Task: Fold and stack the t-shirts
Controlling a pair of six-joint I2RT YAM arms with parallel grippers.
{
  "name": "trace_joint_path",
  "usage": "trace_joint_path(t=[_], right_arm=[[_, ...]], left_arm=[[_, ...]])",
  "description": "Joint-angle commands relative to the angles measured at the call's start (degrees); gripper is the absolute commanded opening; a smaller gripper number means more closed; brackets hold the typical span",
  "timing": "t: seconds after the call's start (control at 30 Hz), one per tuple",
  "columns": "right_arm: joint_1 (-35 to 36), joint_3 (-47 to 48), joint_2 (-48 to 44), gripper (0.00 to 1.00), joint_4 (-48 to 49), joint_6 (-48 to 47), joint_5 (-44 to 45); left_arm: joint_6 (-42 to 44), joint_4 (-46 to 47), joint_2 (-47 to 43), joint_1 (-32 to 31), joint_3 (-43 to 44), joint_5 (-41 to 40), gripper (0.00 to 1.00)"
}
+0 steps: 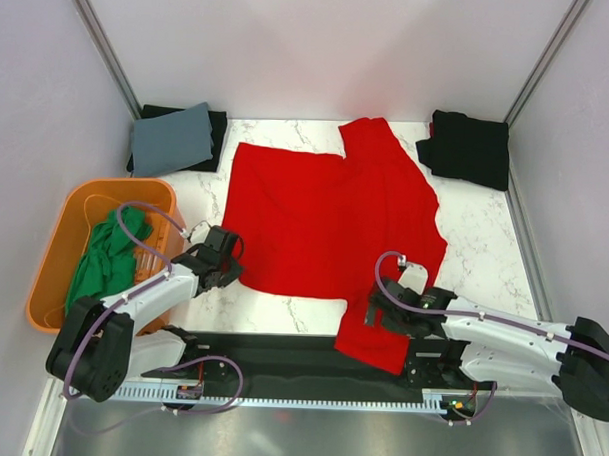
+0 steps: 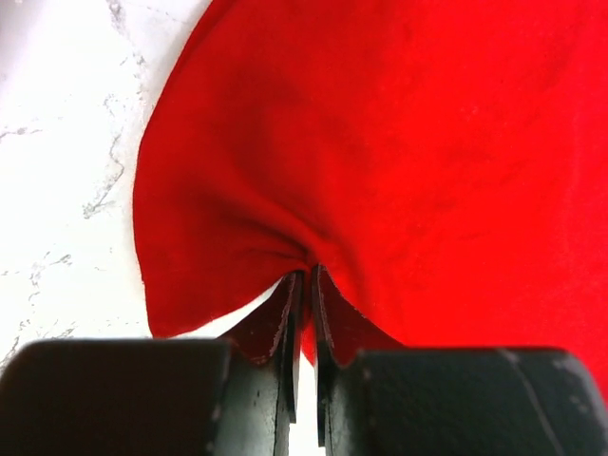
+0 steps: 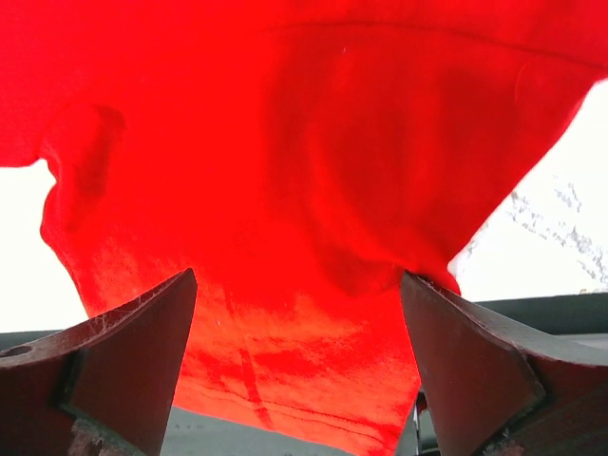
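A bright red t-shirt [image 1: 325, 219] lies spread on the marble table, and one sleeve hangs over the near edge. My left gripper [image 1: 226, 262] is at the shirt's near-left corner. In the left wrist view that gripper [image 2: 307, 277] is shut on a puckered pinch of the red cloth [image 2: 380, 142]. My right gripper [image 1: 379, 309] stands open over the near sleeve. Its fingers [image 3: 142, 332] straddle the red fabric [image 3: 285, 142] without closing on it. A green t-shirt [image 1: 108, 256] lies in the tub. A grey-blue t-shirt [image 1: 173, 138] rests folded on a black one [image 1: 217, 125] at the back left.
The orange tub [image 1: 86, 190] stands at the left, beside the left arm. Another black t-shirt [image 1: 467, 149] lies at the back right corner. A black strip [image 1: 280, 352] runs along the table's near edge under the hanging sleeve. Walls close in both sides.
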Motion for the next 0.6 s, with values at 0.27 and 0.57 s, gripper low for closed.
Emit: trace_joint_path(t=[0.27,0.57], right_arm=[[-20.21,12.07,17.42,0.98,10.83,-19.64,-0.61],[-25.00,27.24,21.49,0.98,11.55,-35.07,-0.53]], left_arm=[[1.35,-1.06,1.71,0.06,-1.93,1.14,0.12],[1.35,-1.06,1.53,0.06,-1.93,1.23,0.11]])
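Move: The red t-shirt's near sleeve hangs over the table's front edge; its middle is about 4 cm back, 3 cm to the left and 2 cm below the right hand. From that hand, the body's middle lies some 21 cm ahead and 12 cm left, and the right-hand neck edge some 18 cm ahead and 13 cm right. From the left hand, shut on the shirt's near left corner, the sleeve's middle lies about 15 cm back, 33 cm right and 2 cm below. With its fingers wide open and tips low on the red cloth, the right hand sweeps quickly forward about 17 cm, dragging the near sleeve side of the t-shirt over the table towards the shirt's body; it stays level for most of the way, then rises some 5 cm over the last stretch. The left hand stays put all the while, its shut fingers keeping their pinch on the near left corner so that this end is held against the drag. ##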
